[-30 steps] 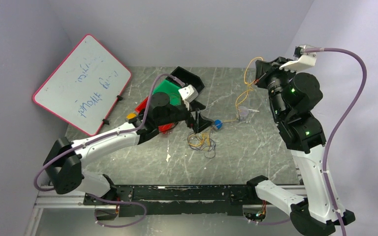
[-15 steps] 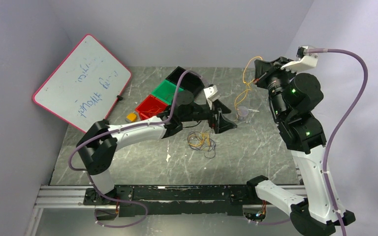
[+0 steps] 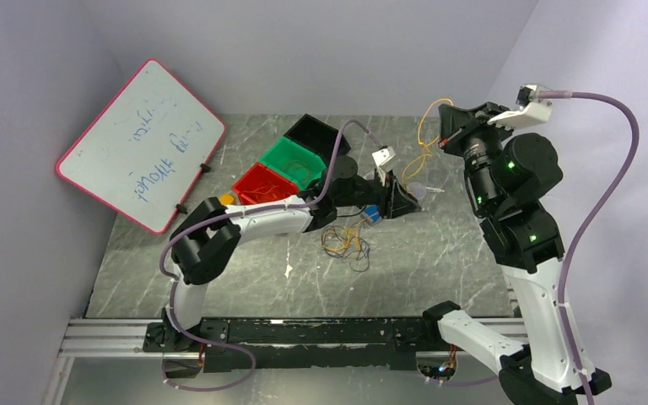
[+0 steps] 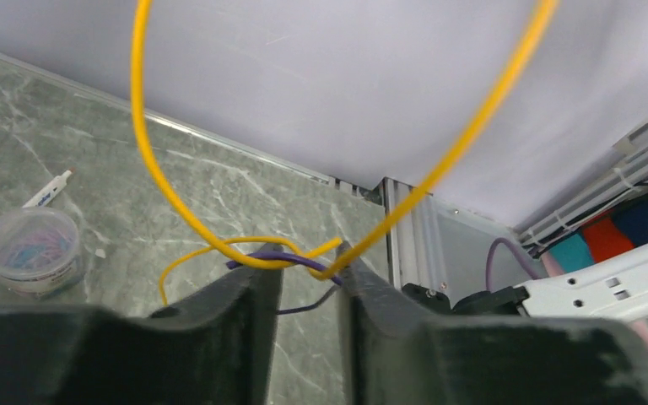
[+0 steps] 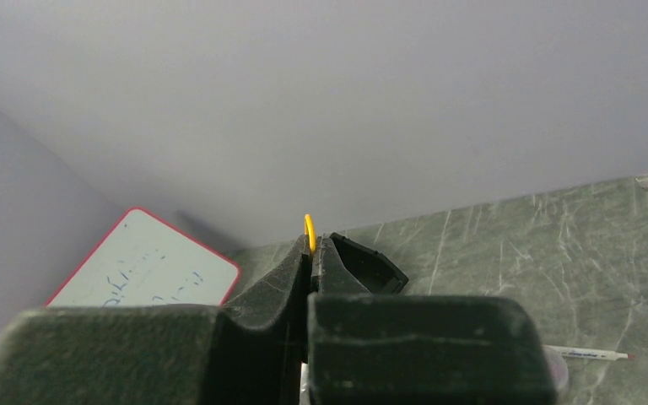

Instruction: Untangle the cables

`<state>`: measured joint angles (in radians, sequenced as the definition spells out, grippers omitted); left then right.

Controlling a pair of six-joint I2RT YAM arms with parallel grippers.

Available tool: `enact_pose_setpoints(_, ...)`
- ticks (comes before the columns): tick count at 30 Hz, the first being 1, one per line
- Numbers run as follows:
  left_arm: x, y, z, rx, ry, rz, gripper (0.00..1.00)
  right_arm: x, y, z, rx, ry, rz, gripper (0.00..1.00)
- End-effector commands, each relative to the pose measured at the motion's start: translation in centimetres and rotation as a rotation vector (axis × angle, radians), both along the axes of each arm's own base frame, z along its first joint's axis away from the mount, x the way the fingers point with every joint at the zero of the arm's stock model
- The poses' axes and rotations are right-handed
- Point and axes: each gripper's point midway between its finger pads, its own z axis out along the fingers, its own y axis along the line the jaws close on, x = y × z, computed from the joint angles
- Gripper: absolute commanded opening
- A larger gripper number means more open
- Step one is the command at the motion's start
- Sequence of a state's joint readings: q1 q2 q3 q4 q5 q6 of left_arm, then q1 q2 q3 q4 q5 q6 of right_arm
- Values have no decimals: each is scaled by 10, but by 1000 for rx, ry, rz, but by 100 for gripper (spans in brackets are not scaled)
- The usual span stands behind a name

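Observation:
My right gripper [image 3: 445,135] is held high at the back right, shut on a yellow cable [image 3: 424,156] that hangs down in loops toward the table. In the right wrist view the yellow cable [image 5: 310,229] pokes out between the closed fingertips [image 5: 297,253]. My left gripper [image 3: 405,202] reaches right to the lower part of that hanging cable. In the left wrist view its jaws [image 4: 308,263] stand narrowly apart, and the yellow cable [image 4: 148,169] and a purple cable [image 4: 291,260] cross at the tips. A clump of orange, yellow and dark cables [image 3: 344,243] lies on the table.
Black [image 3: 316,132], green [image 3: 291,160] and red [image 3: 261,184] bins sit behind the left arm. A whiteboard [image 3: 143,143] leans at the left wall. A clear tub of clips [image 4: 32,251], a marker [image 4: 49,187] and a small blue piece [image 3: 372,213] lie near the left gripper.
The left arm swung right from over the bins to the hanging yellow cable, and its jaws narrowed around it. The right gripper stayed shut on the cable, shifting slightly.

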<state>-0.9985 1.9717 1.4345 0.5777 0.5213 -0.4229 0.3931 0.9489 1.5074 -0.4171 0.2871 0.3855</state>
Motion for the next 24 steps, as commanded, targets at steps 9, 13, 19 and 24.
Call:
enact_pose_setpoints(9, -11, 16, -54, 90, 67, 11, 7, -19, -15, 33, 2, -96, -37, 0)
enact_pose_setpoints(13, -19, 31, -88, 163, 97, 22, 7, -25, -26, 48, -21, -130, -82, 0)
enact_pose_setpoints(19, -25, 47, -116, 226, 132, 45, 7, -29, -31, 58, -39, -152, -101, 0)
enact_pose_setpoints(24, -24, 58, -132, 284, 126, 78, 10, -32, -33, 56, -37, -152, -109, 0)
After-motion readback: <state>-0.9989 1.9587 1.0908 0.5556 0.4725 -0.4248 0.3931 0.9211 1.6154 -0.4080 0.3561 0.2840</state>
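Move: Right between the left fingertips, about 1 cm beyond the hand point to the right, lies the purple cable where it crosses the yellow one. On the table some 24 cm below this hand, the cable pile is about 13 cm to the left and 1 cm ahead, the blue block 8 cm ahead and 6 cm left, the clip tub 14 cm ahead and 4 cm right. From the right hand, already holding the yellow cable, the purple crossing hangs about 25 cm below, 5 cm back, 3 cm left. Closing its half-open fingers, the left hand pinches the purple cable beside the yellow one, then pulls it down about 15 cm and some 5 cm left towards the cable pile, fingertips tipping down. The right hand keeps its grip on the yellow cable and lifts it about 5 cm, drawing back and to the right. ##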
